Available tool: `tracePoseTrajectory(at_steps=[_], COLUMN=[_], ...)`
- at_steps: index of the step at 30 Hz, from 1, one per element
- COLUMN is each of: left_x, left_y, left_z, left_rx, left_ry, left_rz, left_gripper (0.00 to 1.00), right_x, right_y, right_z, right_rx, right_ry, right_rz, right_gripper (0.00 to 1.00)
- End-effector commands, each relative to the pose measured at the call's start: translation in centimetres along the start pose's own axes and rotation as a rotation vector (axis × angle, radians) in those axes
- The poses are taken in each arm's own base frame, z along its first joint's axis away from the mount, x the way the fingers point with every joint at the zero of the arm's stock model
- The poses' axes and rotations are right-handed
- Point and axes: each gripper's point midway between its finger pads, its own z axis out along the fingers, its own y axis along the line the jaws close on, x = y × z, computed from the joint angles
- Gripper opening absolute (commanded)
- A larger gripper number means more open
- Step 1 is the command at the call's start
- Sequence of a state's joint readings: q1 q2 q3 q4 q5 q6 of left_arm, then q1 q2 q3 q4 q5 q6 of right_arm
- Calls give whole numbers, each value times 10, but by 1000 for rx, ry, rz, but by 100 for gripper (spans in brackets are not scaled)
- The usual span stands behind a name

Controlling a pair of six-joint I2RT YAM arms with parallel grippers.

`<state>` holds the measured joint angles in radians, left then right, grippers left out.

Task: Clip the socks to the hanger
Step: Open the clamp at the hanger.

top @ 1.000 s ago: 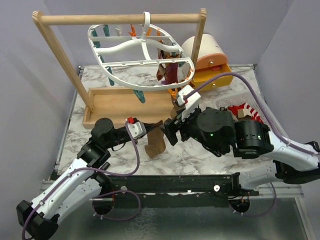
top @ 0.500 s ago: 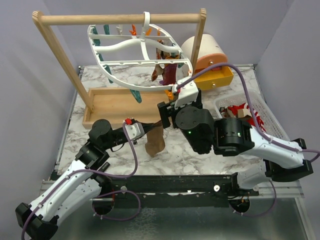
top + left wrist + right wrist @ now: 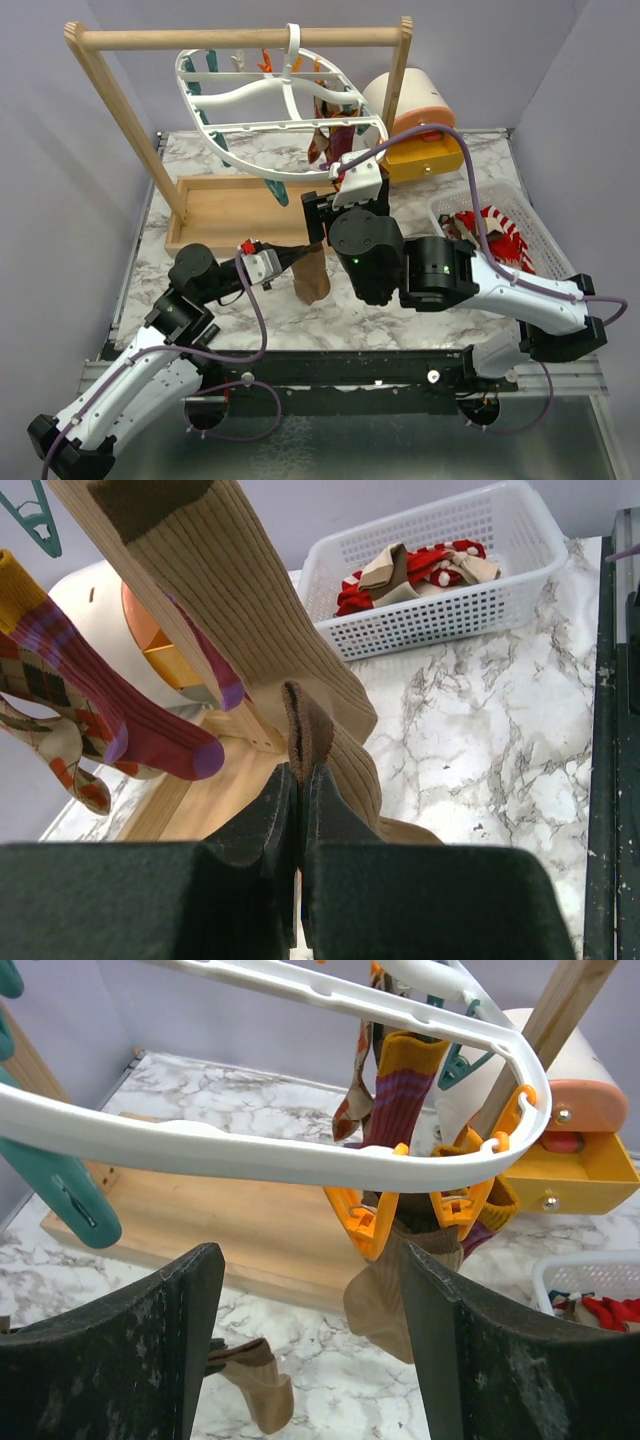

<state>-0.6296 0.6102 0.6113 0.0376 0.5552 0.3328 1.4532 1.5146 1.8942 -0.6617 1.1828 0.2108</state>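
Note:
The white oval hanger (image 3: 280, 100) (image 3: 250, 1150) hangs from the wooden bar. Under its right end, clipped socks dangle: a maroon one with a mustard cuff (image 3: 400, 1090) (image 3: 130, 720), an argyle one (image 3: 50, 730) and a tan one (image 3: 385, 1290) (image 3: 230, 600) held by an orange clip (image 3: 465, 1200). Beside it an orange clip (image 3: 365, 1215) hangs free. My left gripper (image 3: 285, 258) (image 3: 300, 775) is shut on the brown cuff of a second tan sock (image 3: 312, 280) (image 3: 255, 1385), which hangs above the table. My right gripper (image 3: 318, 212) (image 3: 310, 1310) stands open just below the ring, facing the orange clips.
The wooden rack's tray (image 3: 230, 210) lies under the hanger. A white slatted basket (image 3: 520, 215) (image 3: 440, 570) at the right holds a red-and-white sock (image 3: 420, 565) and others. A round tan-and-yellow drawer unit (image 3: 425, 130) stands behind. Teal clips (image 3: 70, 1195) hang at the ring's left.
My right arm has swung left and back, bringing its open gripper up under the hanger's orange clips. My left gripper has risen slightly, still holding the tan sock.

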Motion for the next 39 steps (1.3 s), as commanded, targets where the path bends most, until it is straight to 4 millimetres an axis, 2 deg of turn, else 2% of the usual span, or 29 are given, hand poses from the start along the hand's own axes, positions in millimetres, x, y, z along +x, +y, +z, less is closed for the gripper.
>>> tracePoseTrajectory(at_steps=[1, 5, 12, 17, 22, 32, 39], left_x=[-10, -10, -7, -3, -2, -2, -4], left_y=[2, 1, -2, -4, -4, -3, -1], left_z=[-3, -5, -8, -6, -5, -4, -1], left_rx=[-18, -18, -15, -4, 2, 1, 2], left_ry=[-34, -38, -38, -29, -26, -30, -39], left_rz=[12, 14, 23, 26, 29, 36, 36], left_gripper=[0, 0, 0, 0, 0, 0, 0], right_x=[-9, -6, 7, 10, 10, 5, 3], right_y=[-9, -10, -23, -24, -28, -34, -38], right_z=[8, 17, 34, 39, 44, 43, 41], right_rx=[91, 112, 146, 154, 169, 174, 163], right_ry=[-42, -36, 2, 1, 0, -21, -25], right_rz=[33, 21, 37, 47, 53, 70, 74], right_gripper=[75, 75, 75, 73, 66, 51, 34])
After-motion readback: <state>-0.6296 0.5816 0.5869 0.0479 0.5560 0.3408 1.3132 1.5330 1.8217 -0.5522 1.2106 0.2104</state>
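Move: The nearest orange clamp on the hanger's front rim sits roughly 6 cm ahead of the right hand, 2 cm to its right and about level in height. The next orange clamp is some 4 cm to the right of it and 2 cm farther out; the hanging brown sock's middle is some 10 cm below the right hand, 8 cm ahead and 4 cm right. From the left hand, the nearest clamp is about 7 cm ahead, 8 cm right and 13 cm up. The nearest orange clamp is taken between the right hand's open fingers: the hand goes about 5 cm forward to the front rim, edging right and slightly down while turning some 10 degrees clockwise. As the advance dies out, the fingers close around the clamp to about half their starting gap. The left hand all but stays in place and keeps its pinch on the brown sock's cuff. ##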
